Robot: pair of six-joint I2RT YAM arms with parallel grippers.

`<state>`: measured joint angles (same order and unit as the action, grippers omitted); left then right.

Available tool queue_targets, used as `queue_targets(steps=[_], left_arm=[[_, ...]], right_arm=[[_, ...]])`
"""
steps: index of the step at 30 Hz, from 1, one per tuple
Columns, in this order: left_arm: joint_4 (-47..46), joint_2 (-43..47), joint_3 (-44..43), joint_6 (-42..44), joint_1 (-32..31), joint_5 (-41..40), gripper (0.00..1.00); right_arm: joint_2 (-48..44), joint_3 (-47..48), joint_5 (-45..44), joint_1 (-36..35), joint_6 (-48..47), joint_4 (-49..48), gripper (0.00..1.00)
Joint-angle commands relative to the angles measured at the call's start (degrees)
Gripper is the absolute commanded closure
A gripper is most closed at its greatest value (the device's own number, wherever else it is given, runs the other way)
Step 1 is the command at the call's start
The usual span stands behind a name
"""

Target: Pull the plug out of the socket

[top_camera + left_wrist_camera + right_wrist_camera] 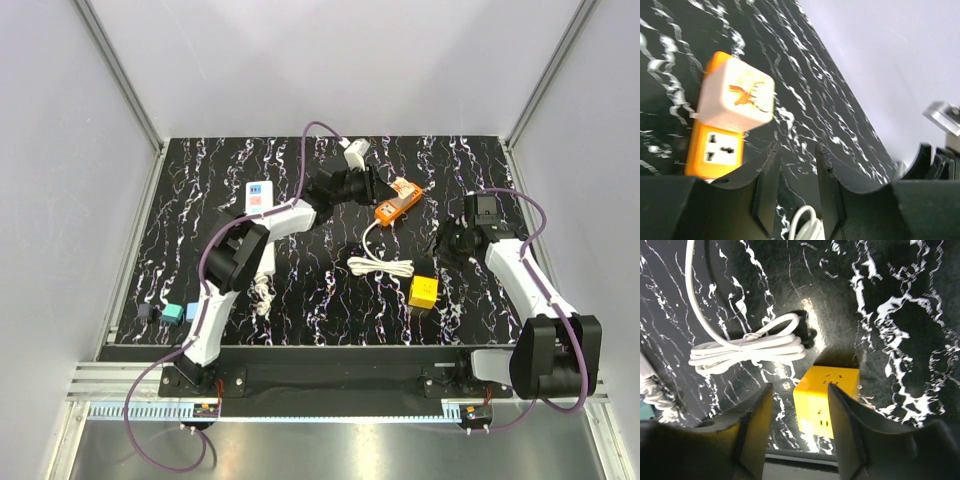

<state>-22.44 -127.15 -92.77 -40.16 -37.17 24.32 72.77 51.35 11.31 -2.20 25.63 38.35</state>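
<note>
A white strip with blue and red squares lies at the back left, partly under my left arm. The socket, an orange power strip [397, 205], lies mid-back with a white block adapter [737, 95] bearing a deer drawing plugged into it. My left gripper [375, 186] is open and empty, just right of the orange strip [715, 150] in the left wrist view [797, 147]. My right gripper [448, 243] is open and empty [800, 387], above a yellow cube socket [827, 400].
A coiled white cable [380, 266] runs from the orange strip and shows in the right wrist view [747, 347]. The yellow cube [423, 291] sits near the front. Small blue and dark cubes [172, 313] lie front left. A twisted white cord [262, 290] lies by my left arm.
</note>
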Motion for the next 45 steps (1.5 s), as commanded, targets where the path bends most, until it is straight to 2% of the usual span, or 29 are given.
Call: queue_targets(steps=[1,4,9,15,22,29,34,38,44,45], left_arm=[[-4.45,-1.43,-2.51,-1.15,0.69,6.53,0.63],[-3.93,-3.89,-3.9,-2.11,0.96,7.67,0.66],[-3.67,-8.28,-6.89,-5.88,1.31,6.89,0.76],[-4.28,-12.76,-7.52,-10.72,1.31,6.01,0.89],[-1.56,-13.21,-7.78,-9.76,1.57,3.2,0.94],[0.37,-12.5,-6.02,-10.37,2.54,-1.55,1.0],[4.41,-14.61,-9.44,-10.02,2.8,-1.9,1.0],[4.16,-13.74,-7.69,-9.93,2.89,-2.78,1.0],[4.68,-12.68,-5.31,-10.29,2.89,-4.54,1.0],[4.86,-12.68,-5.23,-10.55,2.8,-4.63,1.0]], right_arm=[[-1.93,1.47,-3.91,0.17,0.47,-3.01,0.25],[-0.97,2.78,-4.28,0.09,0.3,-4.07,0.1],[-0.79,4.28,-4.02,0.0,1.26,-6.35,0.0],[-0.01,4.63,-3.84,0.09,3.29,-10.57,0.0],[4.65,4.11,-3.39,0.09,3.64,-10.31,0.01],[3.52,3.23,-6.13,0.09,3.99,-9.7,0.0],[4.75,4.37,-4.72,0.09,4.34,-9.61,0.0],[6.85,6.39,-6.39,-0.09,5.22,-9.43,0.0],[14.49,15.08,-11.39,-3.68,8.21,-7.24,0.0],[17.03,18.66,-14.44,-4.3,8.21,-6.54,0.0]])
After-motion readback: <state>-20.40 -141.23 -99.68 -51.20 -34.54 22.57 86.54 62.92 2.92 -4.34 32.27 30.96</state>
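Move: The orange socket's middle lies about 5 cm ahead of the left hand, 2 cm to its right and 12 cm below; the plug on it is 7 ahead, 4 right and 9 below, the cable bundle 13 back and 3 left. From the right hand the plug is some 22 cm ahead, 8 left and 4 below, the socket 20 ahead and 9 left, the yellow block about 6 back and 4 left. Bring the left gripper down about 10 cm onto the socket while shutting its empty fingers and tipping them some 15 degrees downward, then slide it forward about 3 cm so the closed tips rest on the bare face beside the plug. Meanwhile open the right gripper wide and advance it 8 to 9 cm in two steps toward the plug, with a small rise and dip on the way. ##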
